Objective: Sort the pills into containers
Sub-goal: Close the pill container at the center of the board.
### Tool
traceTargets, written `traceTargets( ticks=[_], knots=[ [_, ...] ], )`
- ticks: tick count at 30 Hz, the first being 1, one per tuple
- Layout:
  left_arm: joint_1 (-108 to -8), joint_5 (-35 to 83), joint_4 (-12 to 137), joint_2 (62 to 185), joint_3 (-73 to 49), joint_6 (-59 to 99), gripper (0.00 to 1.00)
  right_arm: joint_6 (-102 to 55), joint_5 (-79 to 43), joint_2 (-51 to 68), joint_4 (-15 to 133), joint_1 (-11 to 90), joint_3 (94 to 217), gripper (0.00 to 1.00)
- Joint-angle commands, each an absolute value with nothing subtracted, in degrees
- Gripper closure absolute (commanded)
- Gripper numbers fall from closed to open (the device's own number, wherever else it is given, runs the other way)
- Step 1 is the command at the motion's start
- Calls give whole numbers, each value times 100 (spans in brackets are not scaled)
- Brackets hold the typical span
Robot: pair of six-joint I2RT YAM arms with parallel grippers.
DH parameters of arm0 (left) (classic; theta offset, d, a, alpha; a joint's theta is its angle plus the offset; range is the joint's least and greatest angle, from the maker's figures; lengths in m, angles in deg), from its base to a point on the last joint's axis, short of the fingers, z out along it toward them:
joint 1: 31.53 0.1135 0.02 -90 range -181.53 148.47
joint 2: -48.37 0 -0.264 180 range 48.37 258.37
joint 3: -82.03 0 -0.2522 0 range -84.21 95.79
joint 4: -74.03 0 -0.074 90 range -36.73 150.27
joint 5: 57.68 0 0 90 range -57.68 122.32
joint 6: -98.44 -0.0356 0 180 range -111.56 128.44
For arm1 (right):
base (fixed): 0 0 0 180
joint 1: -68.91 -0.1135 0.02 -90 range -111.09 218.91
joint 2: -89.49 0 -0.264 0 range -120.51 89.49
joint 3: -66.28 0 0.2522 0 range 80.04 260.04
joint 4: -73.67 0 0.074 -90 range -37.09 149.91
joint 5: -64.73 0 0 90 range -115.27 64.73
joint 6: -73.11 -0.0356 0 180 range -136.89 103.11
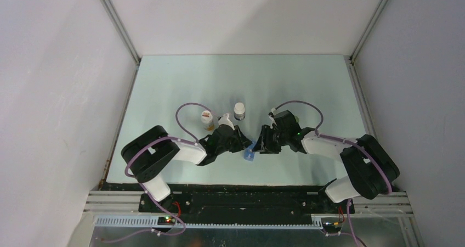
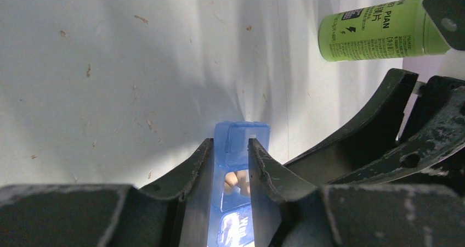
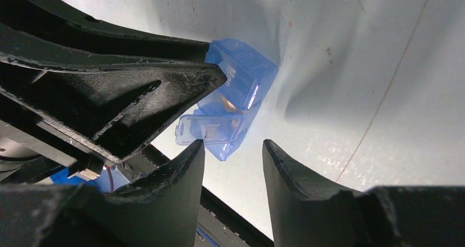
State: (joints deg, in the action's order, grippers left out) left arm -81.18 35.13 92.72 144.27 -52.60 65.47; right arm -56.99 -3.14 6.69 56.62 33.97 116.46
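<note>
The translucent blue pill box (image 2: 241, 140) lies on the table near its front edge, between the two arms (image 1: 249, 155). My left gripper (image 2: 230, 148) is shut on the box across its narrow width. Just behind the fingertips, one of the containers stands uncovered with orange-yellow pills (image 2: 237, 180) inside. In the right wrist view the box (image 3: 241, 79) shows a clear lid flap (image 3: 211, 129) hanging open. My right gripper (image 3: 233, 148) is open just in front of that flap, with nothing between its fingers. Its left fingertip (image 3: 194, 151) sits right below the flap.
A green round bottle (image 2: 378, 30) stands upright beyond the box, next to the right arm. Two white-capped bottles (image 1: 207, 117) (image 1: 239, 111) stand just behind the left gripper (image 1: 241, 142). The table's dark front edge (image 3: 236, 225) runs close under the right gripper (image 1: 263, 144).
</note>
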Motion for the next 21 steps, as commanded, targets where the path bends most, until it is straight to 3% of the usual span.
traceTargets(
  ticks=[1,5,12,21],
  knots=[
    [-8158,3654,9158,14191,-5081,6647,67,-5750,-387,524,6022,3292,11660,52],
    [-8154,3703,9038,13987,-5036,6670,63,-5790,-474,465,6133,3288,11660,51],
    [-8155,3861,8704,13546,-4914,6491,48,-5775,-538,458,6071,3283,11660,51],
    [-8146,3887,8375,13305,-4982,5553,40,-5843,-608,404,6153,3313,11660,51]
  ],
)
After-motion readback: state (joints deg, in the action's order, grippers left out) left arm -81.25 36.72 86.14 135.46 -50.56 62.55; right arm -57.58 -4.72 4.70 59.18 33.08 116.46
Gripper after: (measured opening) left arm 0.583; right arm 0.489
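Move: My left hand has the forward end of the blue pill container between its fingers; the container's middle lies about 2 cm back of that hand point and 1 cm below. The white-capped bottle stands some 11 cm ahead and 4 cm left of my left hand, the green bottle roughly 9 cm ahead and 16 cm to its right. From my right hand the container's middle is about 3 cm left, 1 cm back and 3 cm below. I open my left fingers from their hold on the container and lift that hand about 5 cm, nearly straight up and off it, the fingertips tipping up slightly. My right hand stays where it is to within a centimetre, low beside the raised middle lid, its fingers still half open. ##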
